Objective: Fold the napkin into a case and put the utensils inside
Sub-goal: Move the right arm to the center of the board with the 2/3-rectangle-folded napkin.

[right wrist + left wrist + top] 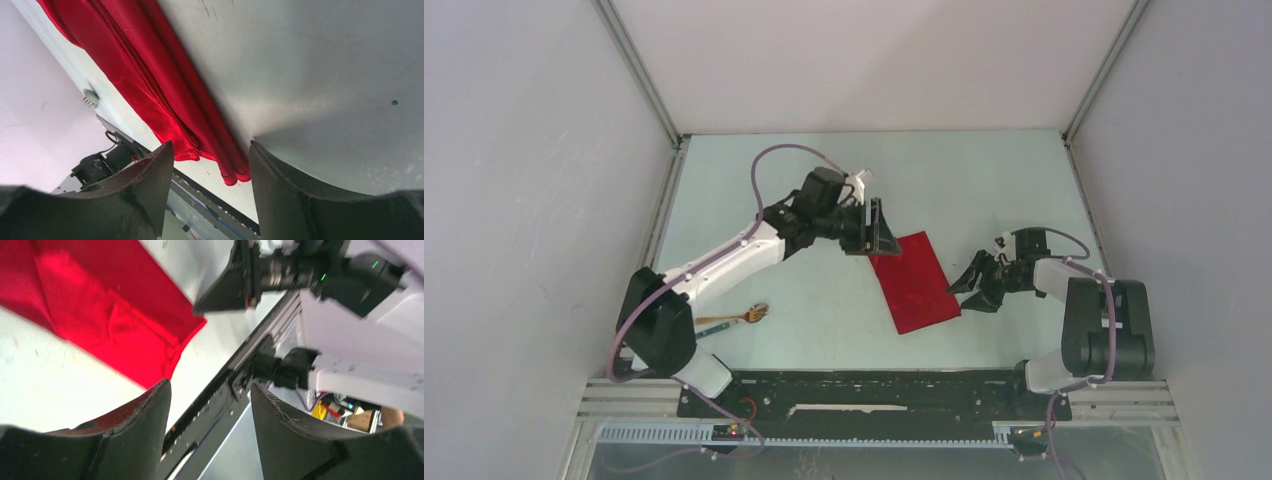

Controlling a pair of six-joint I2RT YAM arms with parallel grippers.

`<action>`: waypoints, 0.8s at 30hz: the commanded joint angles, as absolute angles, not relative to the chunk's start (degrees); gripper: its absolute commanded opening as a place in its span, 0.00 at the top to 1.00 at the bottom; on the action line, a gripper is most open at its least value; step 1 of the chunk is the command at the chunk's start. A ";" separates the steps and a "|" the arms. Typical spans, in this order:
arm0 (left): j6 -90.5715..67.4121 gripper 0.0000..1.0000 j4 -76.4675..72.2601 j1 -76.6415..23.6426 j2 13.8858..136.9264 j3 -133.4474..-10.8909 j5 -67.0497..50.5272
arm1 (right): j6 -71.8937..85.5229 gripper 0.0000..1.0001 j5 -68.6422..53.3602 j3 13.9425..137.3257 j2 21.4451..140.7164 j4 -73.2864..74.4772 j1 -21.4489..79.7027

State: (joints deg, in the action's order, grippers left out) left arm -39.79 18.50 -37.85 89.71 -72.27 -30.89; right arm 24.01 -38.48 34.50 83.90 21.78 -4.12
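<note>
The red napkin [914,282] lies folded into a broad rectangle in the middle of the table, layered edges showing in the right wrist view [150,75]. My left gripper [882,232] hovers at its far end, open and empty [210,385], the cloth [105,310] beyond its fingers. Just right of the napkin's near end, my right gripper [967,288] is open with nothing between its fingers [210,144]. The wooden fork [746,316] and the thin teal utensil [714,330] lie side by side near the left arm's base.
Grey enclosure walls [544,200] close in the table on three sides. A black rail [874,390] carrying both arm bases runs along the near edge.
</note>
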 commanded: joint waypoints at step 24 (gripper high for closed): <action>-41.08 0.33 22.92 -55.12 81.66 -63.20 -6.69 | 46.45 0.79 -38.15 20.79 71.20 10.54 9.96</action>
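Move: The right hand's open fingers stand low astride the red napkin's near right corner, which lies about 3 cm back of the hand point, 1 cm to its right and 2 cm below. The napkin's middle is some 10 cm to that hand's left and 3 cm ahead. From the left hand, held high and open, the napkin's middle lies about 7 cm to the right, level fore and aft, and roughly 19 cm below. The right fingers close on the napkin's near right corner while the hand eases down about 1 cm, pinch the folded edge, then drag it back some 4 cm and to the left almost as far, quickening at the end. The left hand, still open and clear of the cloth, draws back about 8 cm and sinks nearly 6, mostly early on, with a slight roll. ##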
